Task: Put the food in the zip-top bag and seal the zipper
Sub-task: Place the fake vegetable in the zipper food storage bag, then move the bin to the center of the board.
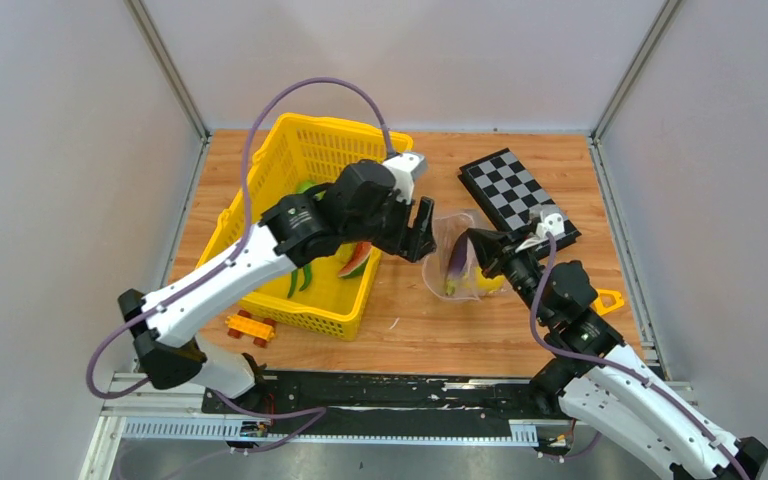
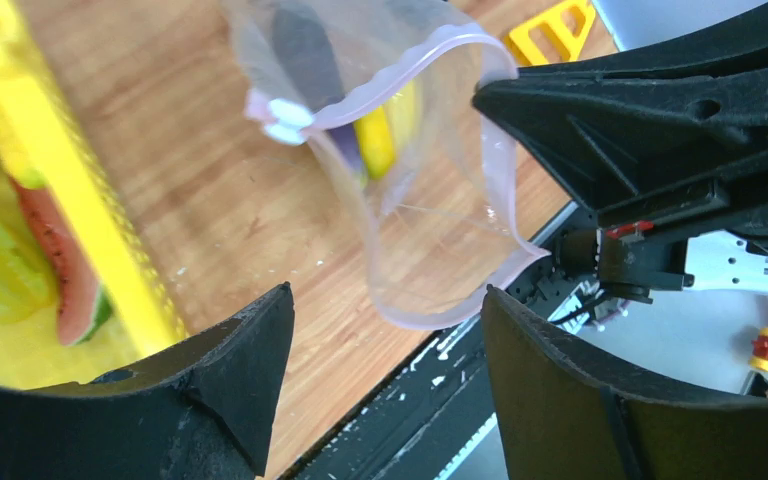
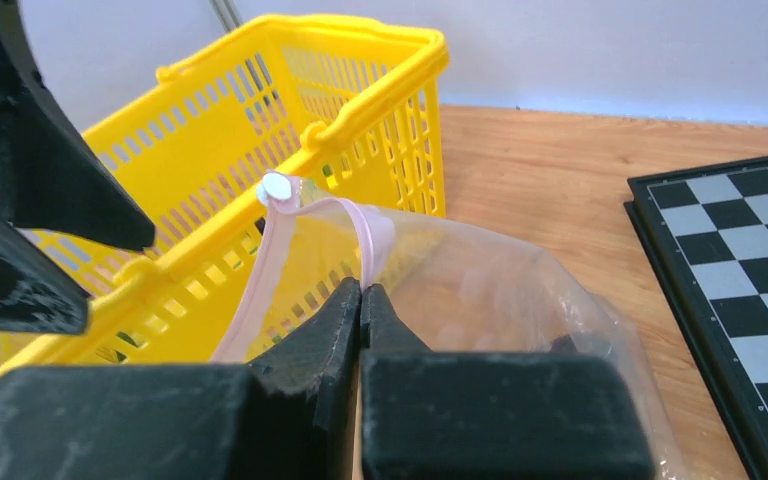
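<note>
The clear zip-top bag point(image 1: 447, 250) stands open on the wood between the arms, with a purple eggplant point(image 1: 457, 262) and a yellow fruit point(image 1: 487, 284) inside. My right gripper point(image 3: 362, 290) is shut on the pink zipper point(image 3: 372, 240) strip at the bag's rim and holds the mouth up. Just left of the mouth, my left gripper point(image 2: 388, 298) is open with nothing between its fingers. The left wrist view looks into the bag point(image 2: 430, 220), where the eggplant point(image 2: 305, 50) and yellow fruit point(image 2: 380, 140) show. A watermelon slice point(image 1: 356, 262) and green pods point(image 1: 300, 278) lie in the basket.
The yellow lattice basket point(image 1: 290, 150) sits left of the bag, under the left arm. A chequerboard point(image 1: 516, 193) lies at the back right. An orange toy car point(image 1: 249, 327) rests in front of the basket. A small yellow frame point(image 1: 610, 298) lies by the right arm.
</note>
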### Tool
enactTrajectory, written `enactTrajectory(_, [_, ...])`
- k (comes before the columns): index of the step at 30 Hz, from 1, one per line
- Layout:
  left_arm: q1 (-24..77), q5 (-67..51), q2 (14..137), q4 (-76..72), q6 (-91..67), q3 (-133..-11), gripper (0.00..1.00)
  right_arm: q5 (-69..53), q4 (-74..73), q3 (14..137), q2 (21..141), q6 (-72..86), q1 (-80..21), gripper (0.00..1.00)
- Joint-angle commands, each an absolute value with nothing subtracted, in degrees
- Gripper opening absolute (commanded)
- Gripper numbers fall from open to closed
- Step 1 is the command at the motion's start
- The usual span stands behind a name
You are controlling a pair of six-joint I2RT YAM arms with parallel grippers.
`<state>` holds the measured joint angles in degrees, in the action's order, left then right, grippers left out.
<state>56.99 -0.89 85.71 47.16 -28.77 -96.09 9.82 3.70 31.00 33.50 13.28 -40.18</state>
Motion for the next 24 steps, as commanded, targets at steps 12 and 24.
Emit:
enactTrajectory(12, [50.2,17.3,59.8,50.4,-19.0,-82.4,1.00,13.1,0.3,32.5,32.0,13.0,-39.8,0.00])
enactTrajectory(24, [39.8,8.4,59.6,55.6,-22.1,-76.5,1.00,13.1,-4.9,39.0,40.4,6.2,-39.8,0.00])
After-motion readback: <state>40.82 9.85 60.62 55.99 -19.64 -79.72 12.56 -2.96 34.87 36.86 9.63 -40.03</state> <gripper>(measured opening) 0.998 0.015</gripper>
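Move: The yellow basket's middle lies about 26 cm to the left hand's left, 14 cm ahead and 20 cm below. On its floor, 27 or 28 cm down, the watermelon slice is some 15 cm left and 10 cm ahead, the green peppers 28 cm left and 6 cm ahead. The bag with the eggplant hangs 7 cm right, 6 cm ahead and 14 cm below. From the right hand the basket's middle is roughly 35 cm left, 10 cm ahead and 17 cm below. Leaving the bag empty-fingered, the left hand sweeps about 18 cm left over the near part of the basket, arching up some 6 cm and coming back down to its starting height, while its fingers spread fully and the wrist swings some 20 degrees counter-clockwise. The right hand keeps its pinch on the bag's rim, bobbing about 2 cm up and then back down to slightly below where it began. ##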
